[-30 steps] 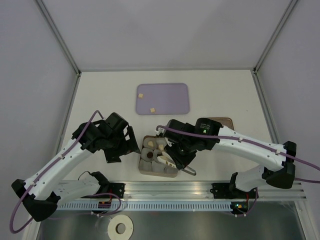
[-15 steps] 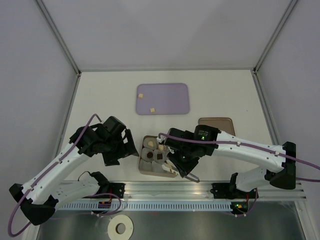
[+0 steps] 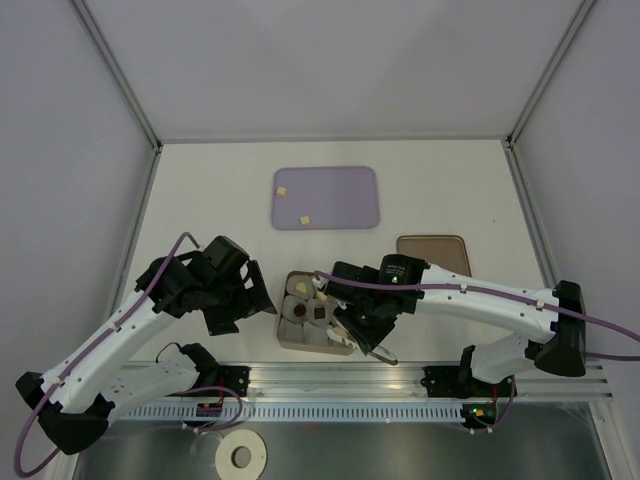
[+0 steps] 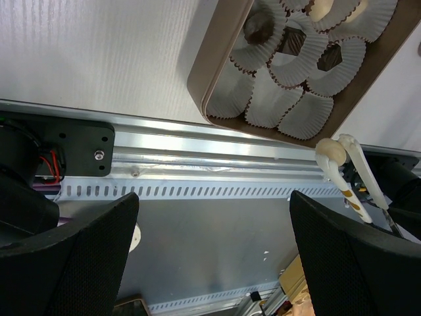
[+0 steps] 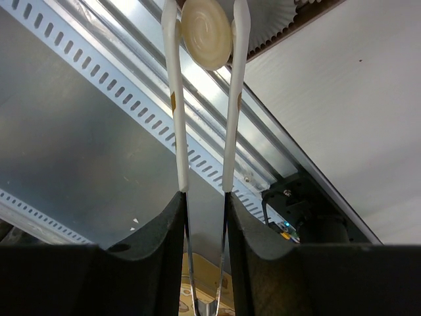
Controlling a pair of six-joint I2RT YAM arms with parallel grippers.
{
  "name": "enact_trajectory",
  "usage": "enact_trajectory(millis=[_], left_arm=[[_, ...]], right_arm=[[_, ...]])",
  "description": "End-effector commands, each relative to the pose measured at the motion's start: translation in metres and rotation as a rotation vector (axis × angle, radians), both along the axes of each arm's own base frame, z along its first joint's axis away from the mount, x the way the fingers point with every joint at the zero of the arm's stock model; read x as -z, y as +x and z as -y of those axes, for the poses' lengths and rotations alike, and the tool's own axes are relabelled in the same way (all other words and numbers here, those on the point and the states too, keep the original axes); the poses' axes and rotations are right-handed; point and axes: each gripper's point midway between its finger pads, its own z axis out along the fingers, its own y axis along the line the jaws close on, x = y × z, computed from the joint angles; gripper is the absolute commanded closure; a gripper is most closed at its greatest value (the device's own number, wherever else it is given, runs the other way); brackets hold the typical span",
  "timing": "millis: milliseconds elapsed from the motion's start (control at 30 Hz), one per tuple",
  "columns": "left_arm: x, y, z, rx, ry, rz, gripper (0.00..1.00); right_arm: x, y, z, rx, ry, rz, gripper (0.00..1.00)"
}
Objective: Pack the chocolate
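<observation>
A brown box (image 3: 283, 338) of white paper cups (image 4: 309, 113) sits near the table's front edge; some cups hold dark chocolate (image 4: 258, 25). My right gripper (image 5: 205, 197) is shut on white-tipped metal tongs (image 5: 176, 99). The tongs pinch a pale cream piece of chocolate (image 5: 206, 33), which hangs at the box's near edge, by the rail (image 4: 331, 153). Two pale pieces (image 3: 282, 190) lie on the purple tray (image 3: 340, 185) further back. My left gripper (image 4: 214, 257) stands wide open with nothing in it, left of the box and over the white table.
A flat brown lid (image 3: 432, 252) lies right of the box, behind my right arm. The aluminium rail (image 4: 197, 155) runs along the table's front edge. Grey walls close in the sides and back.
My right arm has drawn the tongs and the cream piece from over the box's middle toward its near edge. The left gripper has slid slightly nearer and stays open.
</observation>
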Motion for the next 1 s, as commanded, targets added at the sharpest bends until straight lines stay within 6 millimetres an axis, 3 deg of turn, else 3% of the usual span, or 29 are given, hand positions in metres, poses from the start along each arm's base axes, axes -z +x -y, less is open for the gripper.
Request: enact_trajectory(millis=[0, 400, 600, 967], left_arm=[[-0.001, -0.015, 0.000, -0.027, -0.023, -0.069, 0.00], [-0.003, -0.016, 0.002, -0.034, -0.033, -0.079, 0.00], [-0.004, -0.015, 0.002, -0.050, -0.038, -0.078, 0.00], [-0.003, -0.014, 0.002, -0.054, -0.032, -0.081, 0.00]], right_arm=[[0.005, 0.012, -0.016, 0.041, 0.023, 0.053, 0.90], [0.016, 0.013, -0.051, -0.056, 0.071, 0.015, 0.88], [0.026, 0.022, -0.057, -0.068, 0.033, 0.044, 0.74], [0.025, 0.026, -0.061, -0.045, 0.037, 0.063, 0.62]])
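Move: The right hand already holds a round pale chocolate in its tongs; the empty middle cup of the box's near row lies about 10 cm left, 2 cm ahead and 11 below. The empty corner cup is 5 cm left, 1 ahead; the centre dark chocolate 9 left, 7 ahead; the right dark chocolate 4 left, 6 ahead. From the left hand, the middle cup is about 13 cm right, 4 back and 13 below. Right hand carries the chocolate 5 cm left, some 4 down, slightly forward to the middle cup, grip easing last. ##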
